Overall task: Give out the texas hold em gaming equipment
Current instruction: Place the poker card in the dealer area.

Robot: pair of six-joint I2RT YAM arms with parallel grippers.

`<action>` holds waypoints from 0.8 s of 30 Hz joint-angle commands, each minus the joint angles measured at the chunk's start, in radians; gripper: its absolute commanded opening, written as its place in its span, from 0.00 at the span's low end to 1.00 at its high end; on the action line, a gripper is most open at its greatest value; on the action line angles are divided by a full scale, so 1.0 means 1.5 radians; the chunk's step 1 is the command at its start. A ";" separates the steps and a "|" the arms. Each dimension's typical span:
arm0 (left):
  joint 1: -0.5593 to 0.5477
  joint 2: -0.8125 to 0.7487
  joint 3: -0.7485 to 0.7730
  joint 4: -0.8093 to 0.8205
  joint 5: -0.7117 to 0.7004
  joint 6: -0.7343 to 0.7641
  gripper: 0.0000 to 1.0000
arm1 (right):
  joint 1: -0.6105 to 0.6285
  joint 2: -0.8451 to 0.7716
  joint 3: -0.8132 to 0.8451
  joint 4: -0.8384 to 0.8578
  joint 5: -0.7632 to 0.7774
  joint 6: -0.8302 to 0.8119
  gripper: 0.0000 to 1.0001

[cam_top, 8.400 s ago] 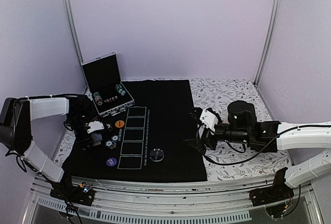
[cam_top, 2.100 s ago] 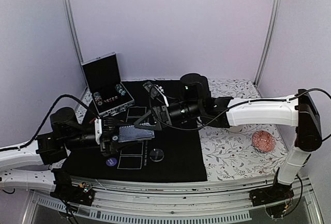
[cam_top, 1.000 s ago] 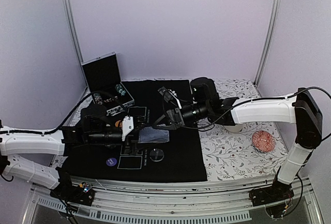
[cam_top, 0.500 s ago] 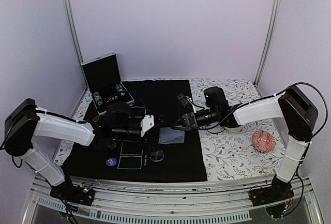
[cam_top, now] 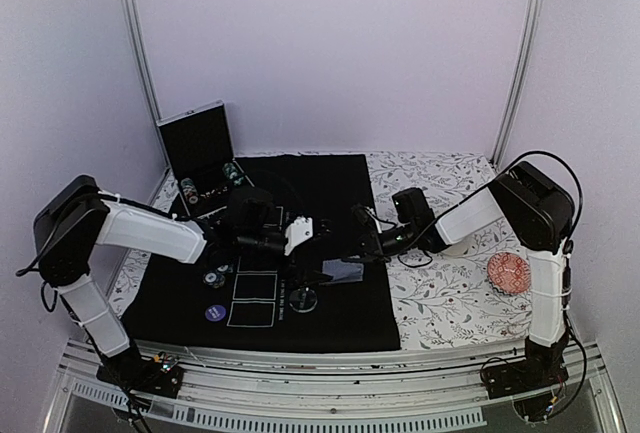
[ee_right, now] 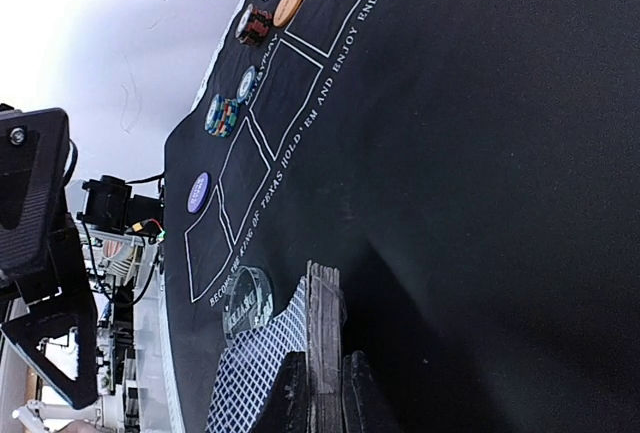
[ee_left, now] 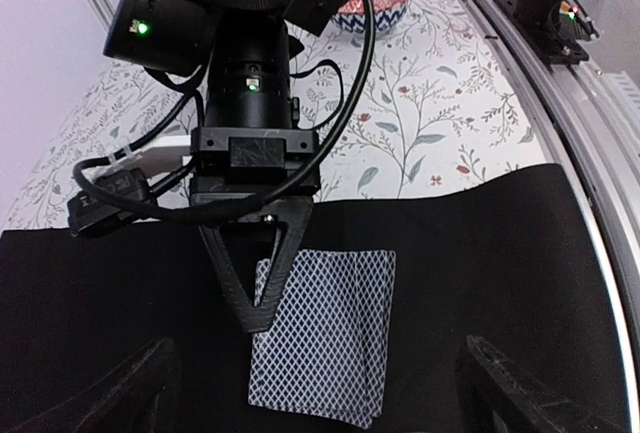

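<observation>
A stack of playing cards [ee_left: 325, 338] with grey-blue lattice backs is low over the black mat [cam_top: 330, 188], slightly fanned. My right gripper [ee_right: 322, 393] is shut on one edge of the cards [ee_right: 322, 323]; its black fingers [ee_left: 255, 283] meet in a V. My left gripper [ee_left: 320, 398] faces it, open wide, its fingers on either side of the cards and clear of them. From above, the cards [cam_top: 343, 271] lie just right of the printed boxes, between the left gripper [cam_top: 318, 243] and the right gripper [cam_top: 353, 253]. I cannot tell whether the cards touch the mat.
A clear disc [cam_top: 304, 300] lies beside the cards, a purple disc [cam_top: 214, 312] at the mat's front left. Striped chips [ee_right: 222, 115] and an orange disc [ee_right: 290, 3] sit along the printed boxes. An open case [cam_top: 205, 168] stands at the back left. A reddish dish [cam_top: 509, 273] is at the right.
My left gripper has opened and let go of the cards. The right gripper has carried them rightwards over the mat, and the left arm has stretched after them.
</observation>
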 commanded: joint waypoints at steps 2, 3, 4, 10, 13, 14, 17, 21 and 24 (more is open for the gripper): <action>0.008 0.067 0.068 -0.104 0.003 0.047 0.98 | -0.010 0.024 0.023 0.003 -0.003 -0.020 0.17; 0.008 0.075 0.082 -0.113 0.005 0.048 0.98 | -0.011 0.024 0.024 -0.003 0.002 -0.021 0.22; 0.009 0.087 0.094 -0.125 0.007 0.051 0.98 | -0.012 0.024 0.025 -0.008 0.007 -0.022 0.25; 0.007 0.141 0.139 -0.165 0.010 0.067 0.98 | -0.015 0.028 0.030 -0.023 0.016 -0.026 0.32; 0.007 0.156 0.153 -0.178 0.012 0.070 0.98 | -0.018 0.027 0.031 -0.028 0.018 -0.026 0.38; 0.007 0.160 0.155 -0.178 0.011 0.071 0.98 | -0.018 0.025 0.032 -0.029 0.019 -0.026 0.39; 0.005 0.166 0.159 -0.178 0.009 0.077 0.98 | -0.018 0.019 0.036 -0.036 0.022 -0.027 0.45; 0.001 0.175 0.175 -0.185 -0.006 0.079 0.98 | -0.018 0.005 0.043 -0.053 0.039 -0.033 0.53; 0.000 0.209 0.190 -0.199 -0.009 0.085 0.98 | -0.018 -0.013 0.043 -0.065 0.053 -0.039 0.59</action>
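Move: The poker cards are held by the right hand at their far edge, low over the mat; their middle lies about 3 cm back from that hand, 2 cm to its left and 2 cm below. From the wide-open left hand the cards are some 7 cm to the right, 3 cm ahead and 10 cm below. The clear dealer button sits about 8 cm to the left of the cards and 8 cm nearer the base; the nearest printed box is roughly 18 cm to their left and 4 cm nearer. Down beside the cards goes the left hand, sinking between 6 and 7 cm while easing about 2 cm forward and 2 cm right, its wrist rolling some 10 degrees and its fingers kept wide open towards the cards' left end. Meanwhile the right fingers open to about half and let go of the cards' edge, that hand creeping forward by about 2 cm. ##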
